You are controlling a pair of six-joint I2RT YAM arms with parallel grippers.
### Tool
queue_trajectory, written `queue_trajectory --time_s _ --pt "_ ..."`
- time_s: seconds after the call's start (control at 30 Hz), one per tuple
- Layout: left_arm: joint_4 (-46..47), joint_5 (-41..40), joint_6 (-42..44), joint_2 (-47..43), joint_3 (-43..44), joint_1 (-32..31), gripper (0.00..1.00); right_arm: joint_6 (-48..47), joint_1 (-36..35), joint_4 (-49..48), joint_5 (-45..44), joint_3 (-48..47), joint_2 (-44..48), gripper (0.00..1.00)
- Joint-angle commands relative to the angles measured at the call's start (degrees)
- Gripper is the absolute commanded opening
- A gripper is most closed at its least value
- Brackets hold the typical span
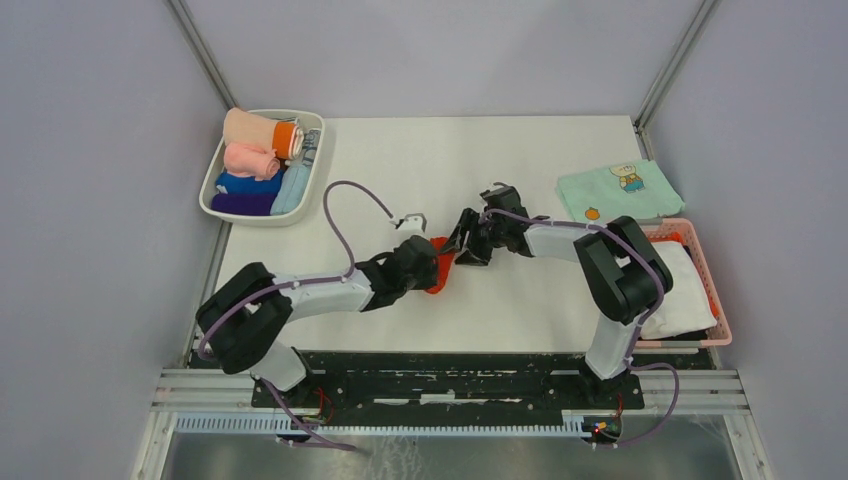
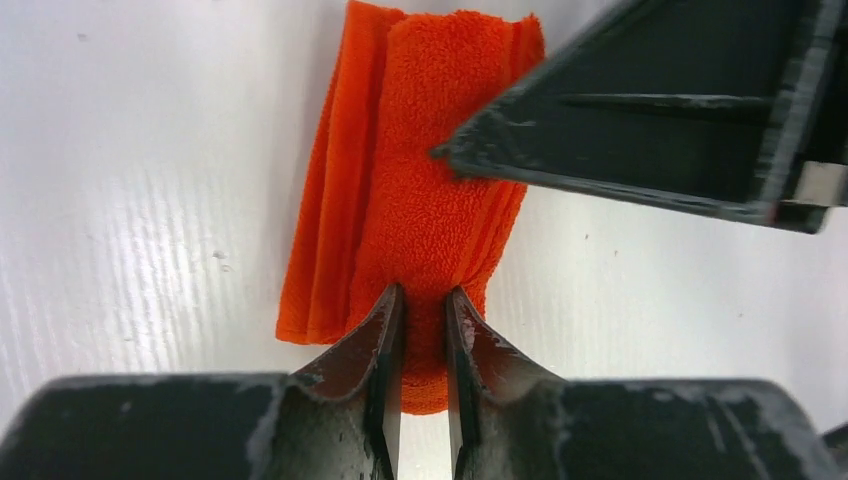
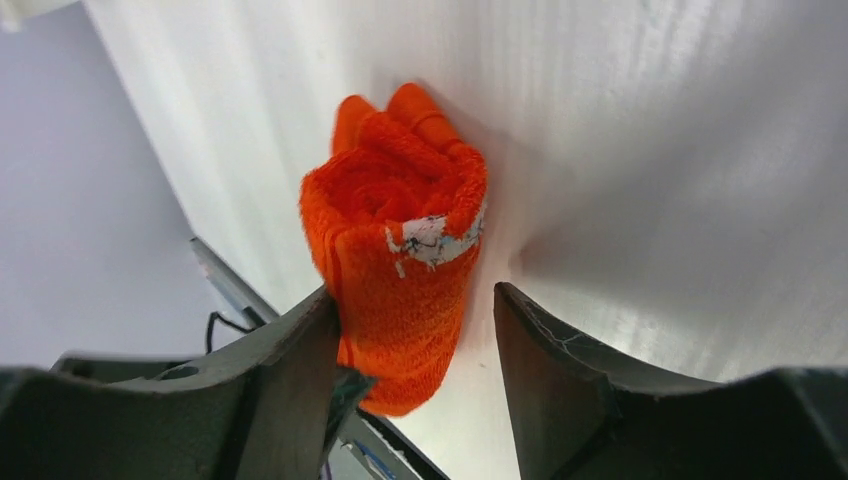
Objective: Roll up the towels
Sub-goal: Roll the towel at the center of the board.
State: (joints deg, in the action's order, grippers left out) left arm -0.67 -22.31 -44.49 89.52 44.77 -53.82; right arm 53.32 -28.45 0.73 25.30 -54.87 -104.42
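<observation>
A red-orange towel, partly rolled, lies on the white table between the two grippers. The left wrist view shows the towel lengthwise, and my left gripper is shut on its near end, pinching the cloth. In the right wrist view the rolled end of the towel faces the camera. My right gripper stands open around it: the left finger touches the roll, the right finger stands apart. One right finger reaches over the towel in the left wrist view.
A white bin at the back left holds rolled cloths, one pale pink. A mint-green cloth with a bear print lies at the back right. A pink basket holds a white cloth and something red-orange.
</observation>
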Motion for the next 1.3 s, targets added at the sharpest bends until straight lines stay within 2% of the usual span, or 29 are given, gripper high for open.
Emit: queue_trajectory --time_s 0.0,0.17,0.3,0.43,0.53,0.6,0.77,0.93,1.03,1.27 --pt "9.63 13.71 -0.95 -3.8 -6.87 6.43 0.21 2.86 1.22 -13.03 7.45 1.24 -0.76 0.65" --pt "13.86 22.18 -1.7 -4.84 -10.02 10.9 0.21 9.49 1.21 -26.3 11.5 3.83 -6.07 0.64" --pt "14.42 26.94 -1.92 -2.96 -9.77 13.39 0.21 8.74 1.22 -26.86 11.46 3.58 -8.24 0.63" --pt "14.71 30.63 -2.61 -1.28 -9.74 16.34 0.21 6.92 1.22 -24.85 10.8 3.06 -9.39 0.56" --pt "10.49 27.72 -0.75 -2.38 -8.74 16.72 0.29 4.91 1.19 -21.26 9.53 3.05 -9.1 0.48" --pt "7.54 25.77 0.65 -3.94 -7.6 16.64 0.37 3.38 1.03 -17.69 7.88 2.94 -7.96 0.44" --pt "-0.01 18.96 2.57 -7.62 -3.81 14.4 0.53 0.26 -0.17 -8.14 1.3 1.77 -3.72 0.41" --pt "-7.56 7.55 4.5 -8.15 1.74 7.57 0.61 -1.63 -2.2 -0.02 -4.8 -0.42 -1.18 0.41" --pt "-11.06 2.97 6.41 -6.45 5.13 4.33 0.63 -1.48 -2.62 2.17 -6.02 -1.31 -0.81 0.41" --pt "-12.11 3.58 9.44 -1.44 8.46 3.76 0.67 -2.2 -3.1 4.62 -6.75 -2.32 -0.46 0.41"
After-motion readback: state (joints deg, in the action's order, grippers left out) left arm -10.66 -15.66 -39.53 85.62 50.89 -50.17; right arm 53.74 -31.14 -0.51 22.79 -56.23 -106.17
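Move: The red towel roll lies lengthwise between the hands. Its middle is about 3 cm ahead of the left hand and 1 cm to its right, a touch below; the left fingers already pinch its near end. From the open right hand that middle is some 3 cm to the left and 2 cm back, roughly 1 cm lower, while the labelled far end sits about 3 cm left and 1 cm ahead. Nothing else stands close. Leftward and slightly forward, the left hand carries its pinch of the towel's near end about 2 cm, rolling its left side down nearly 20 degrees, then opens, lets go and rises some 4 cm, swinging back right and rolling level. Meanwhile the right hand hops up and over about 2.5 cm left, left side lifting, sinks and closes its fingers on the roll just behind the labelled end, then rolls back and eases about 1 cm back and right, keeping its pinch. ##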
